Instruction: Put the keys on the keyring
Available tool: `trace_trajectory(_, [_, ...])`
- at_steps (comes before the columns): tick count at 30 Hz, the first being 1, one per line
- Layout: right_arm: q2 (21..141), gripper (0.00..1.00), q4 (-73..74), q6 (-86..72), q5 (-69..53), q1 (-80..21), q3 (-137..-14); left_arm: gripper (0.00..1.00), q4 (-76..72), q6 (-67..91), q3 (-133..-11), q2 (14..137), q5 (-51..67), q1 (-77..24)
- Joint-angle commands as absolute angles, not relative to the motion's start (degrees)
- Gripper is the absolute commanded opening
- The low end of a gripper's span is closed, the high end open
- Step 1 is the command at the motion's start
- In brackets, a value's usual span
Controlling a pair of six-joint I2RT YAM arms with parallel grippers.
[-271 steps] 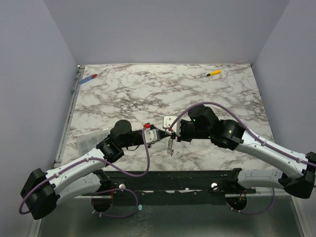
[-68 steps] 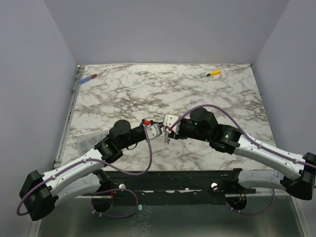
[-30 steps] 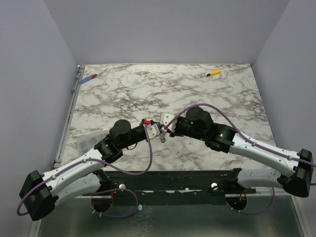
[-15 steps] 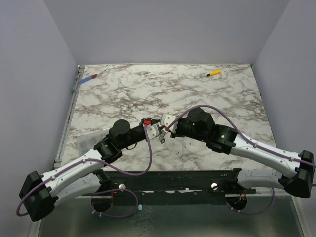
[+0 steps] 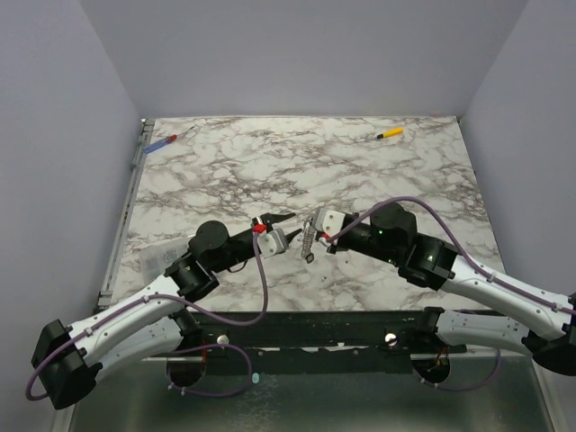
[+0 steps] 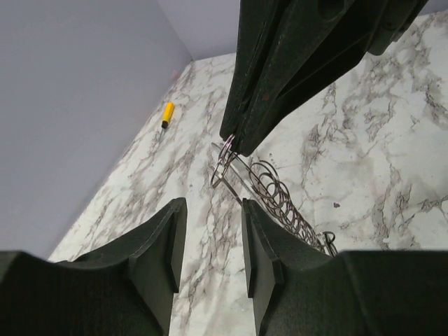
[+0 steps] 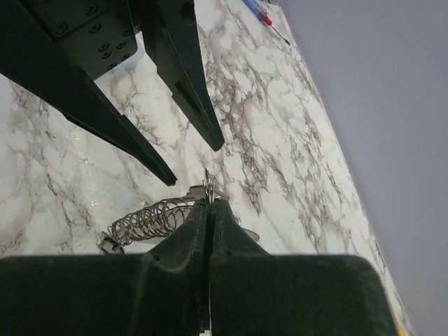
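My right gripper (image 5: 317, 230) is shut on the keyring (image 7: 208, 187), a tiny thin loop that sticks up from its pinched tips (image 7: 211, 203). Below the keyring hang the keys (image 5: 309, 243), a pale cluster held well above the marble. In the wrist views the cluster shows as a string of thin metal loops with flat pieces (image 6: 273, 196) (image 7: 150, 217). My left gripper (image 5: 290, 225) stands open just left of the cluster, touching nothing. Nothing is between its fingers (image 6: 213, 204). In the left wrist view the right gripper (image 6: 234, 143) comes down from above, holding the keyring (image 6: 227, 145).
A yellow-handled tool (image 5: 390, 133) lies near the far right edge of the marble table (image 5: 405, 180). A blue-and-red tool (image 5: 166, 141) lies at the far left corner. A clear plastic piece (image 5: 166, 256) sits at the near left, beside the left arm.
My left gripper has opened and drawn back to the left. My right gripper has shut on the keyring and moved up, and the cluster now hangs from it alone.
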State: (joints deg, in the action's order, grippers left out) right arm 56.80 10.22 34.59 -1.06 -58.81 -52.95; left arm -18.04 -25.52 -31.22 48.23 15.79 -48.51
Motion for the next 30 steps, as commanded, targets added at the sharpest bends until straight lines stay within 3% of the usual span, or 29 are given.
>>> trace_trajectory(1, [55.46, 0.01, 8.40, 34.54, -4.71, -58.97, -52.35, 0.41, -21.70, -26.07, -30.15, 45.64, 20.67, -48.71])
trace_trajectory(19, [54.51, 0.01, 9.40, 33.58, -8.53, -58.97, -53.30, 0.24, -23.13, -26.46, -29.27, 44.82, 23.73, -48.70])
trace_trajectory(25, [53.61, 0.01, 8.62, 32.60, -10.51, -59.02, -53.39, 0.02, -23.15, -26.44, -29.27, 45.04, 24.39, -48.76])
trace_trajectory(30, [53.26, 0.01, 7.29, 32.00, -10.76, -58.97, -52.83, 0.00, -23.20, -26.43, -29.27, 45.19, 25.73, -48.71])
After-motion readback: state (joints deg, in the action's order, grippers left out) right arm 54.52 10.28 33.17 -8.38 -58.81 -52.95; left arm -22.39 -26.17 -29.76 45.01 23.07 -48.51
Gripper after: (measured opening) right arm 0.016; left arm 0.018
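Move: The free edge of the small split ring, still pinched in the right fingertips, lies about 2 cm to the left hand's right and 1 cm above it, roughly level fore and aft. The ring's edge pokes about 1 cm to the left of the right hand, level with it otherwise. The wire coil hanging from the ring has its middle some 3 cm back, 2 cm right and 2 cm below the left hand. The half-open left hand rises and draws back, about 2.5 cm each way and mostly early on, turning a little clockwise to bring its fingertips up to the ring's free edge, then shuts on it and pinches the thin wire right beside the right fingertips. Meanwhile the right hand keeps its closed grip on the ring and carries it with the hanging coil and keys slowly back some 2 cm, rising about 1 cm and swinging slightly counter-clockwise. ##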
